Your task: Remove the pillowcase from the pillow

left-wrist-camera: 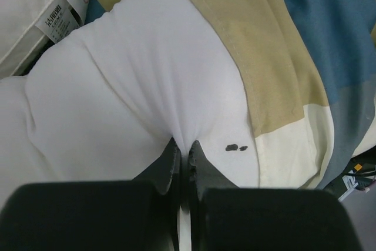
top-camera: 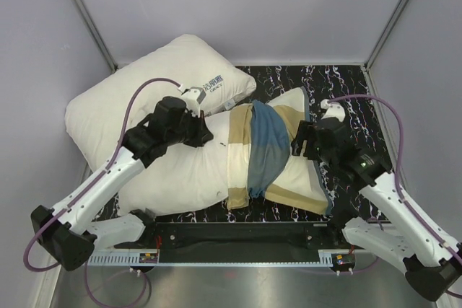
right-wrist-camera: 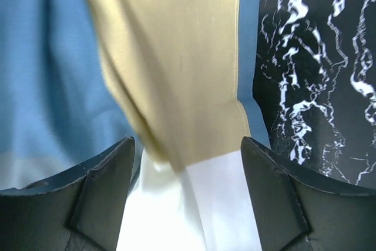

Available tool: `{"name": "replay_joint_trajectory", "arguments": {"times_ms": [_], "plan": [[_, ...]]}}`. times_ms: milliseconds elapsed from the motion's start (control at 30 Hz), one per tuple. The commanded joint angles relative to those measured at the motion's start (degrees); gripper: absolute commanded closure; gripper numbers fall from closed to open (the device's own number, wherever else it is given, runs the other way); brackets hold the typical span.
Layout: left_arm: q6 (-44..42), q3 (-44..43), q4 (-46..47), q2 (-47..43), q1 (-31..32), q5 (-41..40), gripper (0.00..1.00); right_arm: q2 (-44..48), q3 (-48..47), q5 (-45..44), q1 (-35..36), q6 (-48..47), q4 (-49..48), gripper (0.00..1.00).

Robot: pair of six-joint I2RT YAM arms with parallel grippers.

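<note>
The off-white pillow [top-camera: 180, 171] lies across the table with its left half bare. The checked teal, tan and cream pillowcase [top-camera: 267, 153] is bunched over its right half. My left gripper [top-camera: 206, 135] is shut on a pinch of the pillow's bare fabric [left-wrist-camera: 117, 104], just left of a small dark speck [left-wrist-camera: 237, 147]; the pillowcase edge [left-wrist-camera: 282, 57] runs to its right. At the pillowcase's right end, my right gripper [top-camera: 296, 142] is open. In the right wrist view its fingertips [right-wrist-camera: 120, 157] stand wide apart, with tan and cream pillowcase fabric [right-wrist-camera: 176, 74] lying loose between them.
A second white pillow [top-camera: 144, 84] with a printed label [left-wrist-camera: 59, 19] lies at the back left, touching the first. The black marbled tabletop [right-wrist-camera: 317, 86] shows right of the pillowcase. Grey walls close in the table on three sides.
</note>
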State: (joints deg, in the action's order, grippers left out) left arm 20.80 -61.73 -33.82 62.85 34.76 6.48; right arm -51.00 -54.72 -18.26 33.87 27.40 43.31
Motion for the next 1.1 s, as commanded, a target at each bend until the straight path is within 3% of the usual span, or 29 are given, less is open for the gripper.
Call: {"name": "replay_joint_trajectory", "arguments": {"times_ms": [0,267,533,667,933,1067], "plan": [[-4.8,-7.3,1.6,2.5,-3.4,-3.8,1.0,3.8,-5.5,-1.3,-0.3,-0.5,5.3,0.2],[-0.8,-14.8,3.8,16.5,-10.7,5.4,1.0,5.8,-8.7,9.7,-0.3,-1.0,1.2,0.2],[1.1,-13.8,7.3,16.9,-14.8,8.7,1.0,-3.7,4.9,25.4,0.4,5.4,-17.1,0.21],[0.9,-11.0,8.3,15.6,-15.3,8.6,1.0,-11.4,7.7,26.6,2.1,7.3,-26.3,0.21],[1.8,-9.9,9.2,15.9,-17.4,13.8,1.0,-21.2,7.6,20.4,9.3,9.0,-30.0,0.21],[0.7,-9.0,8.7,14.0,-17.4,12.5,1.0,-25.2,8.0,15.6,10.4,10.4,-29.2,0.58]]}}
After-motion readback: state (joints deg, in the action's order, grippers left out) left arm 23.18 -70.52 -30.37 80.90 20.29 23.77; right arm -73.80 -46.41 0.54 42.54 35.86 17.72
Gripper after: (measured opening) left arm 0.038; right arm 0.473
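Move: The right hand, empty and open, hovers over the case's cream-and-tan free end; the blue band of the pillowcase lies about 12 cm to its left, 2 cm back and 11 cm below. The tan band next to the blue is some 21 cm left, 3 cm back and 10 cm below. From the left hand, already pinching the white pillow, the blue band is about 20 cm right, 5 cm back and 10 cm lower; the other pillow's printed label is 16 cm ahead, 3 cm right, 8 cm down. Up about 6 cm first, then left and down in an arc, the right hand swings over to the blue band, ending some 14 cm left and 10 cm lower, tipping down and turning counter-clockwise; its wide-open fingers begin to close around blue cloth only at the end. Meanwhile the left hand, keeping its pinch, drags the white pillow about 8 cm forward, dips slightly and holds there. ##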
